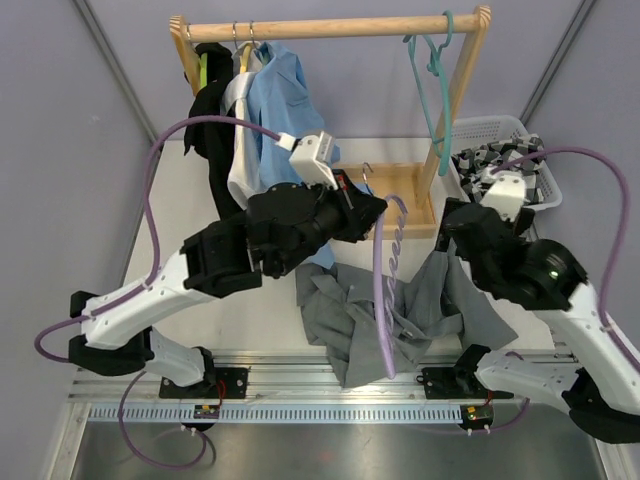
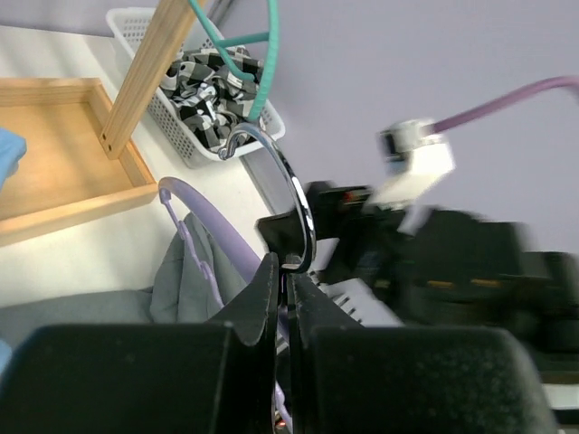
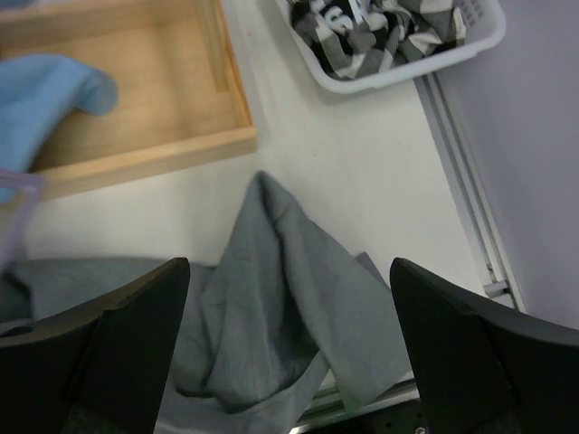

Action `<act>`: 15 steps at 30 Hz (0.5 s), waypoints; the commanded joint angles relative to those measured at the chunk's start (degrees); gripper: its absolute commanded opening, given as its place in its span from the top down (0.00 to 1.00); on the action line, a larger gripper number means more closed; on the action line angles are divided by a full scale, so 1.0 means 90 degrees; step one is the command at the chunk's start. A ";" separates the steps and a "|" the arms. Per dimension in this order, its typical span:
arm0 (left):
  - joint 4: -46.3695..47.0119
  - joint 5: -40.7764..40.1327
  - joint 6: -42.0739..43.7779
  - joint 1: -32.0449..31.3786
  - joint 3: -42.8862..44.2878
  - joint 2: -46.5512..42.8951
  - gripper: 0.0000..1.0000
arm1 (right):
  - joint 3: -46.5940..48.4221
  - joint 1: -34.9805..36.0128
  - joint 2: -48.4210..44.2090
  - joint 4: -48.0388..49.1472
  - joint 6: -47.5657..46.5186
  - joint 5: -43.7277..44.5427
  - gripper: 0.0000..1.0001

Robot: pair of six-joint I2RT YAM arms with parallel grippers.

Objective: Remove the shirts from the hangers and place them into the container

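My left gripper point(image 1: 378, 207) point(image 2: 288, 271) is shut on the metal hook point(image 2: 291, 208) of the lilac hanger point(image 1: 383, 290) point(image 2: 213, 231), which hangs down over the grey shirt point(image 1: 400, 315) point(image 2: 181, 280). That shirt lies crumpled on the table's near edge. My right gripper point(image 1: 452, 232) point(image 3: 288, 271) is open high above the grey shirt point(image 3: 289, 298), with nothing between its fingers. The white container point(image 1: 525, 135) point(image 2: 172, 117) point(image 3: 398, 70) at the back right holds the black-and-white checked shirt point(image 1: 490, 165) point(image 3: 380, 23). Black point(image 1: 212, 110), white point(image 1: 238, 150) and light blue point(image 1: 280, 100) shirts hang on the rail.
An empty teal hanger point(image 1: 435, 90) point(image 2: 262, 63) hangs at the right end of the wooden rail point(image 1: 330, 27). The rack's wooden base tray point(image 1: 400, 205) point(image 3: 136, 90) sits between the arms and the container. A metal rail point(image 1: 330, 385) runs along the table's near edge.
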 commanded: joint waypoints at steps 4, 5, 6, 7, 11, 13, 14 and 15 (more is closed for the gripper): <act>-0.0005 0.0550 0.0547 0.0448 0.0751 0.0606 1.00 | 0.1566 -0.0009 -0.0851 0.0071 -0.0726 -0.0997 0.01; -0.0016 0.0492 0.0605 0.0487 0.0771 0.0674 1.00 | 0.1838 -0.0009 -0.0774 -0.0084 -0.0745 -0.1356 0.01; -0.0035 0.0414 0.0732 0.0507 0.0810 0.0868 1.00 | 0.1947 -0.0009 -0.0744 -0.0105 -0.0823 -0.1582 0.00; -0.0084 0.0335 0.0781 0.0516 0.0849 0.0967 1.00 | 0.2074 -0.0009 -0.0705 -0.0134 -0.0843 -0.2029 0.01; -0.0260 0.0120 0.0967 0.0595 0.1132 0.1533 1.00 | 0.2270 0.0001 -0.0636 -0.0096 -0.0911 -0.2746 0.01; -0.0260 0.0023 0.1133 0.0604 0.1337 0.1864 1.00 | 0.2300 -0.0009 -0.0617 -0.0028 -0.0950 -0.3057 0.01; -0.0337 -0.0045 0.1191 0.0604 0.1444 0.1973 1.00 | 0.2280 -0.0009 -0.0568 -0.0008 -0.0960 -0.3214 0.01; -0.0416 -0.0104 0.1298 0.0604 0.1774 0.2128 1.00 | 0.2290 -0.0009 -0.0529 0.0021 -0.0989 -0.3370 0.01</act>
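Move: The right hand, empty and open, is set for the purple hanger, whose middle lies about 18 cm to its left, 11 cm back and 9 cm higher. The crumpled grey shirt lies about 28 cm below the right hand, its middle 12 cm left and 7 cm back; the wooden tray is 20 cm ahead and 13 cm left. From the left hand, holding the hanger, the right gripper is about 19 cm right, 3 cm ahead and 17 cm lower. Still pinching the purple hanger just below its metal hook, the left hand brings it down about 7 cm while going forward and right towards the right gripper, rolling so that its left side rises. The right hand rises some 10 cm and draws back about 5 cm, then swings a little left as its height levels off; it turns roughly 30 degrees, largely counter-clockwise and left side up, fingers still wide open. ##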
